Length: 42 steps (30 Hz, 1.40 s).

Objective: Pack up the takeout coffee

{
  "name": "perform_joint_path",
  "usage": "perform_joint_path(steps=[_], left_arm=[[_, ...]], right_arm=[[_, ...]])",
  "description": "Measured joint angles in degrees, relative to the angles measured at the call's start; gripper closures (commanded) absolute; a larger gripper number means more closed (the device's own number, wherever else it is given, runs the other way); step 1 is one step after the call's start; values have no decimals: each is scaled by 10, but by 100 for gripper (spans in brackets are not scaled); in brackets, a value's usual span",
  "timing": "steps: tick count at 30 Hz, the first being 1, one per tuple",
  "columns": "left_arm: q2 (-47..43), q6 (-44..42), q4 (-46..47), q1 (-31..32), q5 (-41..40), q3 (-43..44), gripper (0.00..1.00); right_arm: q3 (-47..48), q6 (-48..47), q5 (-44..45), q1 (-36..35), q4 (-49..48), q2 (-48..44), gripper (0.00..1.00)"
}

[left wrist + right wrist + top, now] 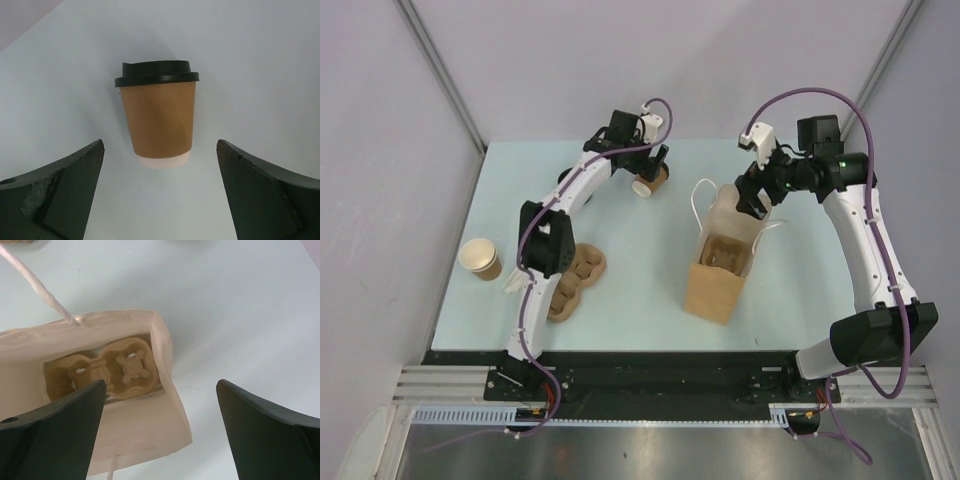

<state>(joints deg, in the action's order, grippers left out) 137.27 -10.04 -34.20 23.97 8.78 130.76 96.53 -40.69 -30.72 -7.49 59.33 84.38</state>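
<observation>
The takeout coffee (159, 117) is a small brown paper cup with a black lid. It rests on the pale table and seems to lie on its side, pale base end toward my fingers. In the top view the cup (652, 182) is at the far middle, with my left gripper (658, 163) just over it. The left gripper (160, 200) is open and holds nothing; the cup lies just ahead of the fingertips. My right gripper (160, 435) is open and empty above the far end of the open paper bag (167, 365). From above, that gripper (752, 197) hangs over the bag (718, 285).
A brown pulp cup carrier (122, 367) sits at the bottom of the bag, whose white string handle (35, 285) sticks up. More carriers (578, 278) lie beside the left arm. A lidless tan cup (480, 258) stands at the table's left edge.
</observation>
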Motion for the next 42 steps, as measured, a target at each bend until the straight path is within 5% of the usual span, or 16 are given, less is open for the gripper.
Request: perform_joint_path(steps=[17, 31, 37, 42], left_arm=[[83, 1, 24, -2, 9, 20, 0], [106, 7, 30, -2, 4, 31, 31], [29, 19, 59, -5, 16, -54, 42], [-92, 26, 72, -9, 40, -81, 34]], right_arm=[[38, 49, -7, 1, -8, -6, 0], [82, 67, -7, 1, -6, -7, 0], [102, 80, -3, 1, -6, -9, 0], [126, 102, -2, 1, -10, -13, 0]])
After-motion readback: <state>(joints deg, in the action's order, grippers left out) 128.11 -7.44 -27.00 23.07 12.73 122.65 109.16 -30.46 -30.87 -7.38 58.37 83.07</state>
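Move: The coffee cup lies on its side under the open left hand, its middle about 3 cm ahead, 2 cm to the right and some 9 cm below, lid pointing forward and right. The black lids stand roughly 16 cm to the left of this hand and 1 cm back, the paper bag about 16 cm right and 22 cm back. From the right hand, the cup is some 24 cm ahead, 17 cm left and 25 cm below. The left fingers straddle and pinch the coffee cup around its lower body, after sinking about 8 cm with a slight reach forward and closing partway; keeping their hold, they then carry the cup quickly straight up some 11 cm, drawing back a little. The right hand, empty and wide open, rises about 8 cm away from the paper bag, tilting slightly up. ##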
